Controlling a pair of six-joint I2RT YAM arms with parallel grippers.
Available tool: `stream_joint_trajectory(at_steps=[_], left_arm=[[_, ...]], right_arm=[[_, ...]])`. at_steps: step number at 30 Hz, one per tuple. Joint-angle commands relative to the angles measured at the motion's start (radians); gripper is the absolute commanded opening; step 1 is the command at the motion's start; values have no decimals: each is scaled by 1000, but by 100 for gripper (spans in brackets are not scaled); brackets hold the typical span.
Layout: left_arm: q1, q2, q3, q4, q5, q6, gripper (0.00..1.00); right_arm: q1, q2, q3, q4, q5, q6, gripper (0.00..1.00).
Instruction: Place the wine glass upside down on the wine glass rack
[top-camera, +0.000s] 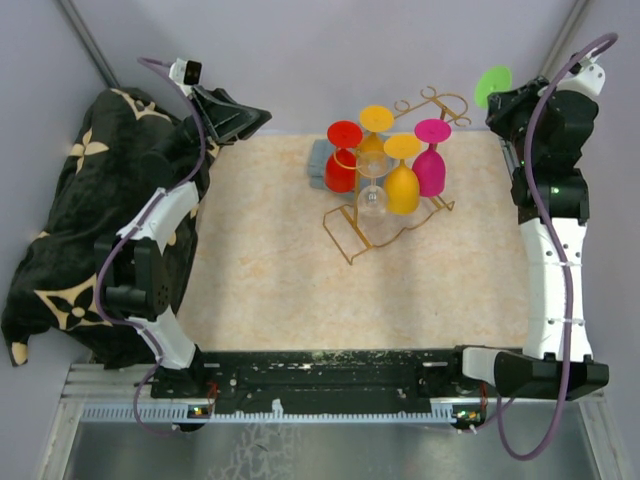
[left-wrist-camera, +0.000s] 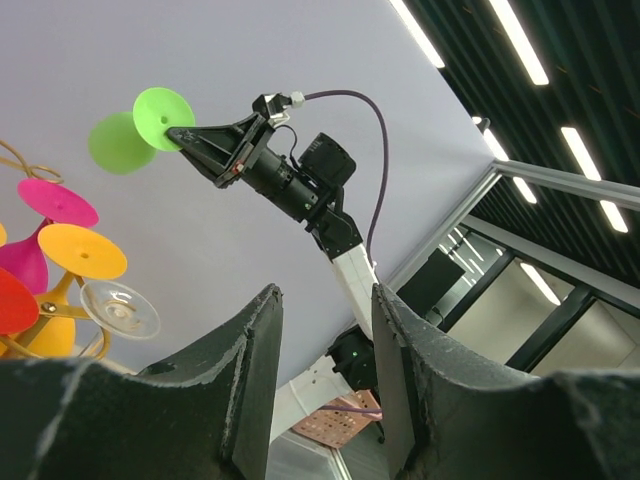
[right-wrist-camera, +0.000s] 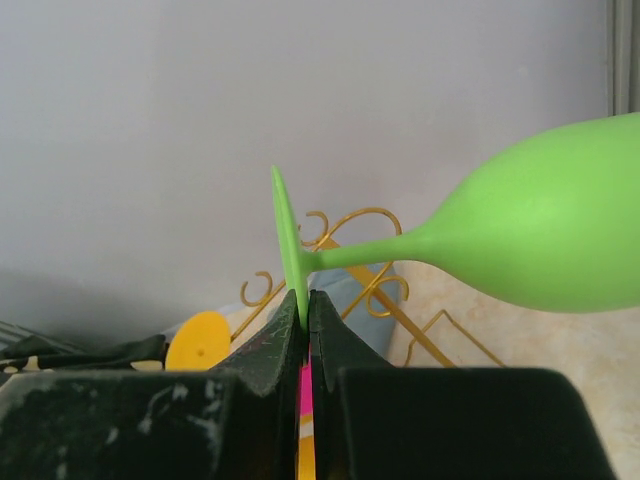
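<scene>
The green wine glass (right-wrist-camera: 550, 230) lies sideways in the air, and my right gripper (right-wrist-camera: 306, 300) is shut on the rim of its round foot. From above, only the green wine glass foot (top-camera: 493, 85) shows at the back right, held in the right gripper's fingertips. The gold wire wine glass rack (top-camera: 352, 243) stands on the mat with red (top-camera: 343, 160), orange (top-camera: 402, 180), magenta (top-camera: 432, 155) and clear (top-camera: 372, 198) glasses hanging upside down. My left gripper (top-camera: 240, 118) is open and empty at the back left; its fingers (left-wrist-camera: 255, 370) frame my right arm against the wall.
A black patterned cloth (top-camera: 90, 220) is heaped along the left side under the left arm. A grey-blue object (top-camera: 320, 165) lies behind the rack. A beige mat (top-camera: 280, 280) covers the table. The rack's curled rail ends (right-wrist-camera: 350, 225) sit to the left of the green foot.
</scene>
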Motion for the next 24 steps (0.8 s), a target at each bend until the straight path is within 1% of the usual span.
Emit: stream_joint_trajectory(at_steps=[1,5,13,20,24], left_arm=[[0,-33,-17,202,14,-6,47],[-1,-31,-18,205,12,-7,47],[-1,-29,-20,205,11,-7,46],[-1,-24,-18,204,5,-7,46],[-1,-24,-18,199,8,-6,46]], right_arm=[[-26,15,-5,2,-34,50,0],[-58,50,5,-33,-103,96,0],[-89,96,15,-90,-184,151,0],[-110,126,-7,-84,-288,210,0],[-112,140,-9,-91,-304,229,0]])
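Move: The green glass, already held by its foot, is bound for the empty hook at the rack's far right end: about 15 cm ahead of the right hand, 1 cm left and 20 cm lower. The magenta glass hangs about 12 cm ahead, 8 cm left and 27 cm below; the near orange glass is 8 cm ahead, 14 cm left and equally low. From the left hand, that hook lies some 20 cm ahead, 40 cm right and 22 cm below. Lower the right gripper about 8 cm, easing some 3 cm forward as it sinks, to bring the green glass down towards the free hook beyond the magenta glass. Keep the fingers shut on the foot; tip them down some 15 degrees while rolling the hand's left side up by nearly as much, and slow towards the end. ##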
